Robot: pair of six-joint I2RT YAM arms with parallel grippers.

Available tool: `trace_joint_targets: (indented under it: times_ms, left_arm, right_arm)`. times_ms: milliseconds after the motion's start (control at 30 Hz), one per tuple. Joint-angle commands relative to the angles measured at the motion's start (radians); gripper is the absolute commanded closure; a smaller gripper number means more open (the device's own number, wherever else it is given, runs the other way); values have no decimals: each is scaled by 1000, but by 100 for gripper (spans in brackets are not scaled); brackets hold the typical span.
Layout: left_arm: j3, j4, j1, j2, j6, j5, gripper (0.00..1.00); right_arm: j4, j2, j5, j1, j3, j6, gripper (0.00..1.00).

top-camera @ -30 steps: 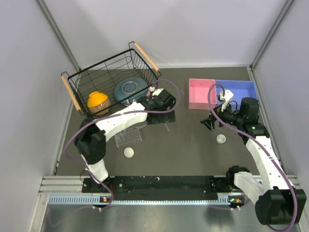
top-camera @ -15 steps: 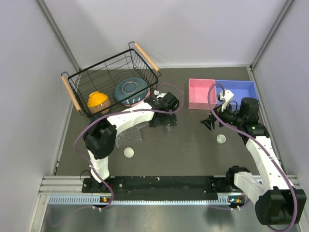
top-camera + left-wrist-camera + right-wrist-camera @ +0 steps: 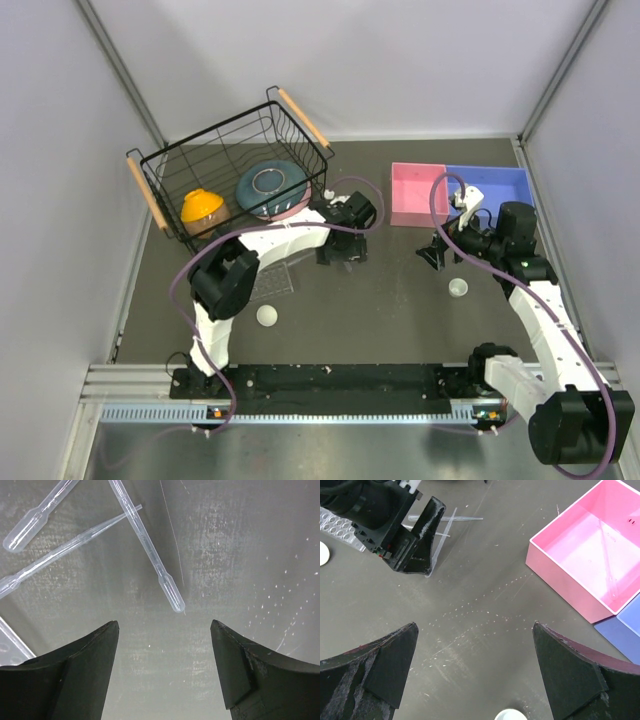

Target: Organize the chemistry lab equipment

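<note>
My left gripper (image 3: 340, 250) is open and empty, low over the table. Three thin clear rods lie just ahead of its tips (image 3: 165, 630): the nearest (image 3: 147, 547) ends between the jaws, the other two (image 3: 65, 547) (image 3: 35, 517) lie to the left. The clear flat rack (image 3: 268, 282) lies left of it, its corner (image 3: 12, 645) by the left finger. My right gripper (image 3: 432, 255) is open and empty above bare table (image 3: 475, 630). One white cup (image 3: 458, 288) sits just near it (image 3: 510, 715). The other cup (image 3: 267, 315) sits below the rack. No blue-capped tubes show.
A black wire basket (image 3: 230, 170) at the back left holds an orange bowl (image 3: 202, 207) and a teal-pink bowl (image 3: 270, 185). A pink bin (image 3: 416, 193) holding a clear rod (image 3: 607, 562) and a blue bin (image 3: 490, 185) stand at the back right.
My left gripper has moved down over the rods. The right arm has not moved.
</note>
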Motion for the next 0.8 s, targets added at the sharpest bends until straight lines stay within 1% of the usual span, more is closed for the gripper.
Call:
trace_joint_targets:
  times_ms: [0,300,333,533,567,633,667,767]
  left_arm:
    - [63,-5,15,46,-17,-7,23]
    - [153,-25,48,164,-14,-20,38]
    - [158,-25,52,173,-5,-12,42]
    - [158,-30,55,207,11,2,57]
    - [154,-30,55,205,12,3,61]
    - [135,-30,55,198,15,6,66]
    - [129,-30,55,190,18,9,71]
    - [100,-22,55,167,34,19,78]
  right_arm:
    - [34,-2,-8,-12,37,-14,1]
    - [36,-5,-5,-12,37,-14,1]
    - [35,-5,-5,-12,37,-15,1]
    - [33,-1,-5,-13,37,-17,1]
    - [34,-1,-5,-13,37,-17,1]
    - [34,-1,-5,-12,37,-15,1]
    - [34,-2,-6,-12,35,-17,1]
    - [34,-2,-6,-12,37,-17,1]
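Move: The pipette to be gripped lies on the table, its middle about 7 cm ahead of the left hand, 2 cm to its left and 5 cm below; its bulb end points back, nearly under the fingers. A crossing pipette is centred roughly 6 cm ahead and 7 cm left, an upper pipette 9 cm ahead and 5 cm left, and the well plate some 3 cm back and 17 cm left. From the right hand the target pipette is about 8 cm ahead, 22 cm left, 18 cm below. The left fingertips close around the pipette just ahead of its bulb end, going from wide open to about a quarter, and touch it from the sides. To get there the hand sinks about 4 cm while reaching some 3 cm forward, then stays at table height as the fingers keep narrowing; the wrist hardly turns. ##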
